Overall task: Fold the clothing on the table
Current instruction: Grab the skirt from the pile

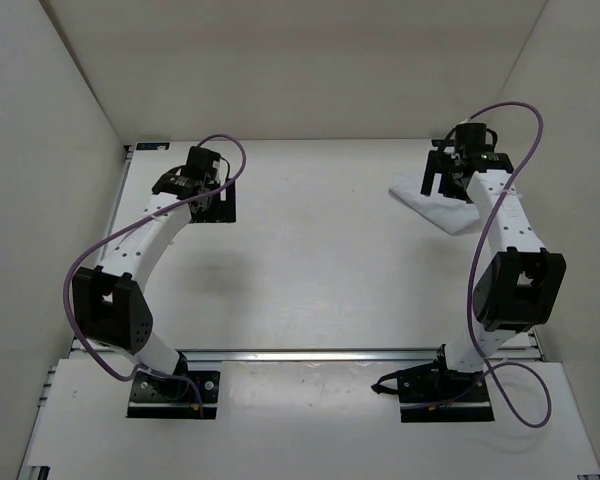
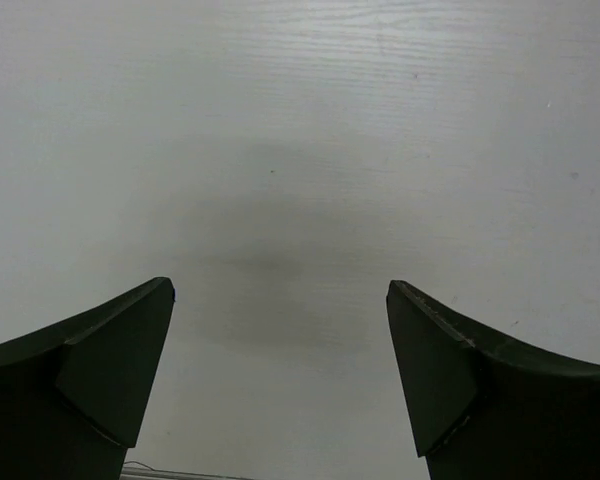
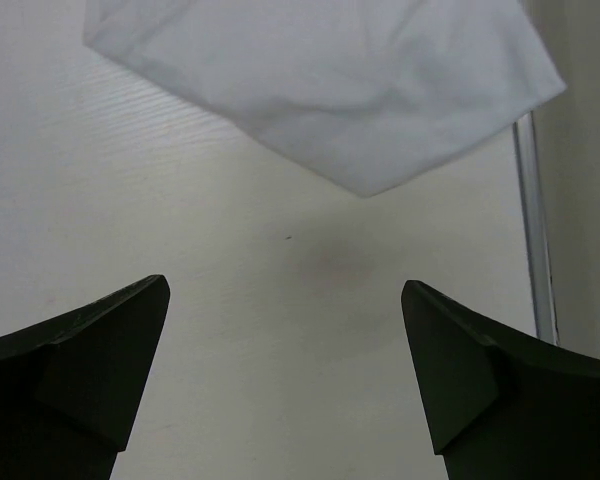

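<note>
The clothing (image 1: 438, 208) is a small white, slightly wrinkled piece of fabric lying flat at the far right of the table (image 1: 310, 250). In the right wrist view the clothing (image 3: 330, 90) fills the top of the frame, its nearest corner a short way ahead of the fingertips. My right gripper (image 1: 442, 180) (image 3: 285, 283) hovers just short of the cloth's near corner, open, with only bare tabletop between its fingers. At the far left, well away from the cloth, my left gripper (image 1: 212, 203) (image 2: 280, 284) is open over bare table (image 2: 300, 150).
A metal rail (image 1: 310, 353) runs along the table's near edge in front of the arm bases. Another rail (image 3: 533, 230) lines the right edge beside the cloth. Pale walls (image 1: 310, 60) close in the back and both sides.
</note>
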`<state>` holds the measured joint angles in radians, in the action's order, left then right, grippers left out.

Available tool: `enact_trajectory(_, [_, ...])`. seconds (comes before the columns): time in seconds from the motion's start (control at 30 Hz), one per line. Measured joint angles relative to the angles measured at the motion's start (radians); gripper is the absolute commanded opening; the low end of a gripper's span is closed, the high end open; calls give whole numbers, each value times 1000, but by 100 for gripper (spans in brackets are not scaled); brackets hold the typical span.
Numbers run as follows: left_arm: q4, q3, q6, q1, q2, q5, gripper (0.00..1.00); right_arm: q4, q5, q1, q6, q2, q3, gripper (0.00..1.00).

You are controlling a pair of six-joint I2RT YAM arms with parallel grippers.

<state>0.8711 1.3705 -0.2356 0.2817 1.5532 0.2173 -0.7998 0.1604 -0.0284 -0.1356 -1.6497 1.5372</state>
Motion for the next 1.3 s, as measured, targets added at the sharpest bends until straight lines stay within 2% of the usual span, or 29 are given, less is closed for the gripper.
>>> enact_trajectory(0.23, [-31,62,9,15,32,11,99,-10,28,-92,23,-82,120,99])
enact_trajectory(0.5, [-116,-18,28,4,-1,-68,98,30,85,-115,143,-112,130,99])
enact_trajectory(0.87, [-153,-54,43,-17,-26,-121,98,120,-34,-243,164,-182,114,99])
enact_trajectory(1.1, [-161,-97,34,-39,-31,-166,99,136,14,-220,187,-275,114,100])
enact_trajectory(1.3, [-162,-96,28,-47,-29,-203,98,136,-44,-229,175,-360,121,98])
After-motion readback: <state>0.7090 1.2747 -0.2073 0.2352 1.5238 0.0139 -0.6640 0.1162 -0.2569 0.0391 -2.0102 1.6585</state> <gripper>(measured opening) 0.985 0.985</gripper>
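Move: The skirt lies flat, its middle about 14 cm ahead of the right hand, 5 cm to its right and 18 cm below. The skirt's near corner is only about 4 cm ahead and 3 cm right of that hand; its right corner is some 10 cm ahead and 18 cm right. The table's right rail runs level with the hand, roughly 20 cm to its right. From the left hand, the skirt's middle is about 70 cm right, 20 cm ahead and 15 cm below. Rightward first, the right hand sweeps about 11 cm past the skirt's near corner while easing forward some 5 cm, then drops steeply, about 9 cm lower by the end, towards the near edge between the near and right corners. Its fingers stay wide open, tipping slightly steeper. The empty left hand shifts about 2 cm to the right and rolls some 10 degrees. ##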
